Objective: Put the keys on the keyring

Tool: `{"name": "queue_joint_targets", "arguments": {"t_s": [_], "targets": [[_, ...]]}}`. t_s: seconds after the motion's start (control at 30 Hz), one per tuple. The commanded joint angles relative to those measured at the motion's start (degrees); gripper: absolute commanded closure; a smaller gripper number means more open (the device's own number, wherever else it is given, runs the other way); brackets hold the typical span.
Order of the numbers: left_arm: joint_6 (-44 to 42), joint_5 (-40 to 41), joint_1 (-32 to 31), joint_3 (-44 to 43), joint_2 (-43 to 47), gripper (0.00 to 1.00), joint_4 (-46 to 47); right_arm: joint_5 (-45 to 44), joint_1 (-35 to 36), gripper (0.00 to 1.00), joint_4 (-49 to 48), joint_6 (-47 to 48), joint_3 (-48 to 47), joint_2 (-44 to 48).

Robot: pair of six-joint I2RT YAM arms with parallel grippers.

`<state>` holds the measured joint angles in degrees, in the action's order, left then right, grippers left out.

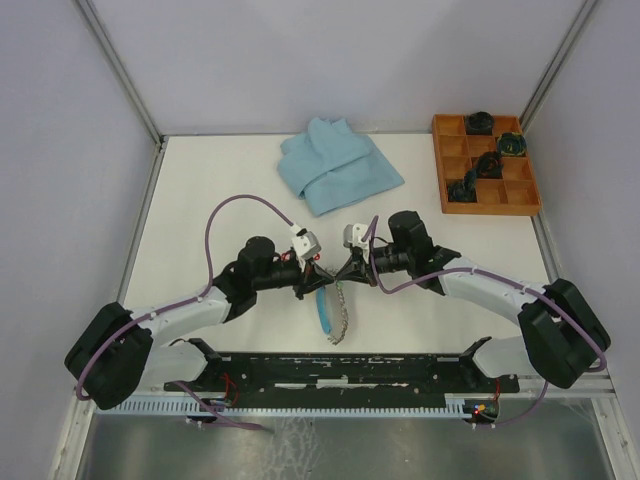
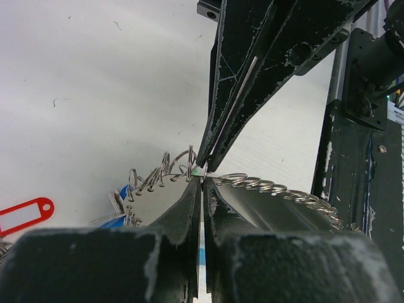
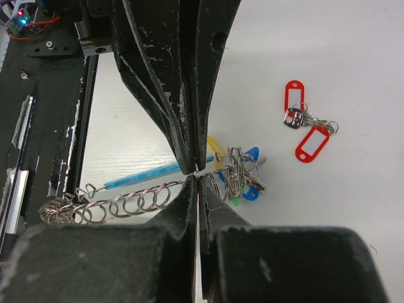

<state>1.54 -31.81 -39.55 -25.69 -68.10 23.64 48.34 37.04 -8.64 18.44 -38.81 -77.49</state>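
Note:
The keyring [image 1: 343, 318] is a long coil of grey wire loops with a light-blue segment [image 3: 158, 172]. Its upper end is lifted to where my two grippers meet tip to tip. My left gripper [image 2: 201, 181] is shut, pinching the coil's wire [image 2: 271, 187] at its very tips. Opposite it, my right gripper [image 3: 197, 178] is shut on the same spot of the coil [image 3: 126, 203]. Several keys with blue tags [image 3: 245, 173] hang bunched on the coil just behind the pinch. Two red-tagged keys [image 3: 304, 126] lie loose on the table. One red tag [image 2: 25, 216] shows in the left wrist view.
A folded light-blue cloth [image 1: 335, 165] lies at the back middle of the table. An orange compartment tray [image 1: 520, 200] with dark items stands at the back right. The black base rail [image 1: 340, 368] runs along the near edge.

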Motion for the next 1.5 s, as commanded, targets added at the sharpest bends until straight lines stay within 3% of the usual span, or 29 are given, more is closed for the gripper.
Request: {"name": "queue_joint_targets", "arguments": {"t_s": [0.0, 0.27, 0.43, 0.57, 0.77, 1.0, 1.23, 1.47], "targets": [[0.1, 4.8, 0.0, 0.4, 1.5, 0.87, 5.9, -1.4, 0.4, 0.99, 3.0, 3.6, -1.9, 2.3], [9.5, 12.4, 2.3, 7.0, 4.4, 0.62, 14.7, -3.8, 0.5, 0.99, 0.0, 5.8, 0.9, 4.7], [17.9, 14.5, 6.9, 9.8, 6.0, 0.54, 18.7, -6.7, 0.6, 0.99, -1.6, 6.7, 1.6, 5.8], [22.4, 20.4, 8.8, 9.3, 7.5, 0.48, 13.5, -8.9, 0.5, 0.99, 0.3, 7.7, 1.3, 6.0], [26.1, 32.5, 8.9, 4.4, 9.3, 0.3, -2.8, -12.6, 0.6, 0.99, 2.8, 8.5, 1.4, 9.2], [26.1, 39.2, 9.0, -3.9, 4.6, 0.27, -17.9, -15.9, 0.6, 0.99, 3.2, 9.5, 2.6, 12.6], [26.9, 38.5, 9.7, -6.2, 0.7, 0.28, -19.4, -15.4, 0.7, 0.99, 1.0, 10.2, 3.9, 12.8], [26.2, 35.6, 10.1, -9.0, -1.0, 0.29, -21.3, -12.8, 0.7, 0.99, 1.3, 19.4, 4.4, 14.1]]}}
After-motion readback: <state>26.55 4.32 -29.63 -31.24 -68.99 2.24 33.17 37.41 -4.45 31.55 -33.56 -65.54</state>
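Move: The red-tagged keys lie on the table about 10 cm ahead of the left hand, 7 cm to its left and some 11 cm lower. Both hands are at the keyring's wire coil. From the left hand, the keyring's middle is about 7 cm back, 1 cm right and 3 cm down, while the blue-tagged key is roughly 3 cm ahead, straight in line and 3 cm down. From the right hand, the red-tagged keys are about 10 cm ahead, 8 cm left and 11 cm down. The keyring's coil is let go by the left fingers, which open wide as that hand swings left and forward towards the red-tagged keys, about 15 cm across the table, then sinks some 4 cm; its wrist turns counter-clockwise about 50 degrees and tips down. The right hand keeps its pinch on the coil, drawing it some 4 cm right and slightly forward while rolling. ##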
